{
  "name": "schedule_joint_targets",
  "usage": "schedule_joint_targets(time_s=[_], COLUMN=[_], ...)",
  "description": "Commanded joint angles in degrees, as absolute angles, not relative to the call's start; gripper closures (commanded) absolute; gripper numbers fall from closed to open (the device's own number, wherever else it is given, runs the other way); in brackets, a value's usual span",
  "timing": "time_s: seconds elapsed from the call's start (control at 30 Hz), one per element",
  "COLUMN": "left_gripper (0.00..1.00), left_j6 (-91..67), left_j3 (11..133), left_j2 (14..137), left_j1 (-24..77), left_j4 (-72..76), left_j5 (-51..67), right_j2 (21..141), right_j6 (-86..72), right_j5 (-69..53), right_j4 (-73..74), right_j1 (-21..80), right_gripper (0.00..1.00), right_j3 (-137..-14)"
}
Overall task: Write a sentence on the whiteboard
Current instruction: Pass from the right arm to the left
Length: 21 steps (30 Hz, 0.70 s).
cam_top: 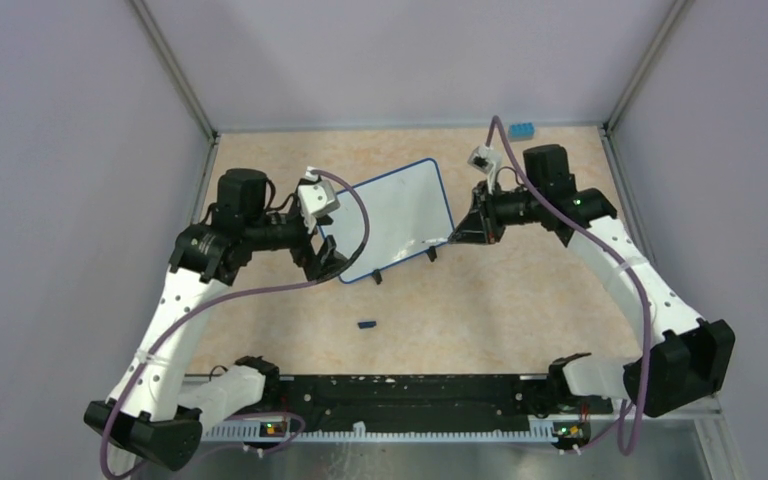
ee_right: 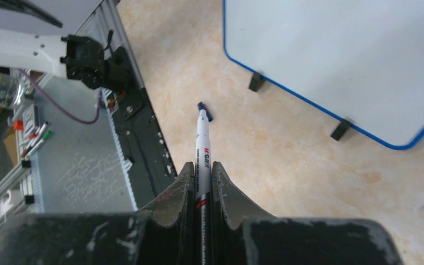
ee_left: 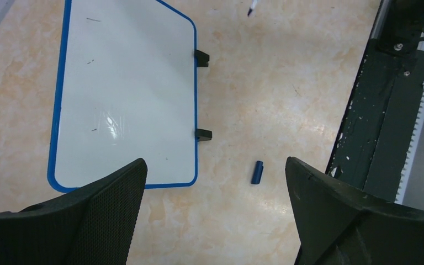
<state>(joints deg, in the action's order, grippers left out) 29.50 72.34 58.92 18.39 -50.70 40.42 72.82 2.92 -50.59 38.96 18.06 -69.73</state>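
Observation:
The whiteboard (cam_top: 395,215) lies flat on the tabletop, white with a thin blue frame, also seen in the left wrist view (ee_left: 127,94) and the right wrist view (ee_right: 353,55). No sentence shows on it, only a few tiny specks. My left gripper (cam_top: 325,260) hovers open over the board's near left corner, with nothing between its fingers (ee_left: 215,165). My right gripper (cam_top: 465,228) sits at the board's right edge, shut (ee_right: 201,168) on a white marker (ee_right: 202,141) that points in over the board. A small blue cap (cam_top: 366,324) (ee_left: 257,172) lies loose on the table.
Two black feet (ee_left: 201,58) (ee_left: 203,134) stick out from the board's near edge. A black rail (cam_top: 400,390) runs along the table's near edge. A blue block (cam_top: 522,130) sits at the back right by the wall. Grey walls enclose the table.

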Motion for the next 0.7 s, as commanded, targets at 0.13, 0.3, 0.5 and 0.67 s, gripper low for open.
schedule_joint_targets(time_s=[0.13,0.3,0.5,0.67], left_gripper=[0.01,0.01,0.05,0.05], left_j6=[27.25,29.11,32.57,34.54], left_j3=[67.09,64.64,63.96,63.64], left_j2=[55.37,56.37,59.79,61.87], left_j1=[18.19,18.62,22.61,30.92], left_j4=[-41.15,-38.71,-36.69,-34.13], left_j5=[52.04,53.92,50.75,41.37], right_j2=[75.61,78.91,81.20,82.57], right_j6=[0.45,-1.78,-4.12,-6.51], right_j5=[-54.27,-56.75,-59.12,-60.18], right_j4=[35.75,37.04,34.90,32.27], right_j1=[26.63,28.36,30.06,31.21], right_gripper=[1.00,1.00,1.00,1.00], right_j3=[-73.33,-76.38,-75.17,-74.78])
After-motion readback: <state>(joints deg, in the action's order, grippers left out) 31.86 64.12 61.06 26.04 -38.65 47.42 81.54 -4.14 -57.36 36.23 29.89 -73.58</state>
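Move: The pen held by the right hand lies about 23 cm to the left hand's right, 4 cm farther out and 5 cm lower. The left gripper, where it is being taken, is some 27 cm to the right hand's left, 4 cm nearer the bases and 4 cm higher. From the left hand, the whiteboard's middle is about 19 cm ahead, 9 cm right and 28 cm down; the cap is 5 cm back, 5 cm right and 28 cm down. Right hand carries the pen about 7 cm left and 4 cm back towards the open left hand approaching rightward. ##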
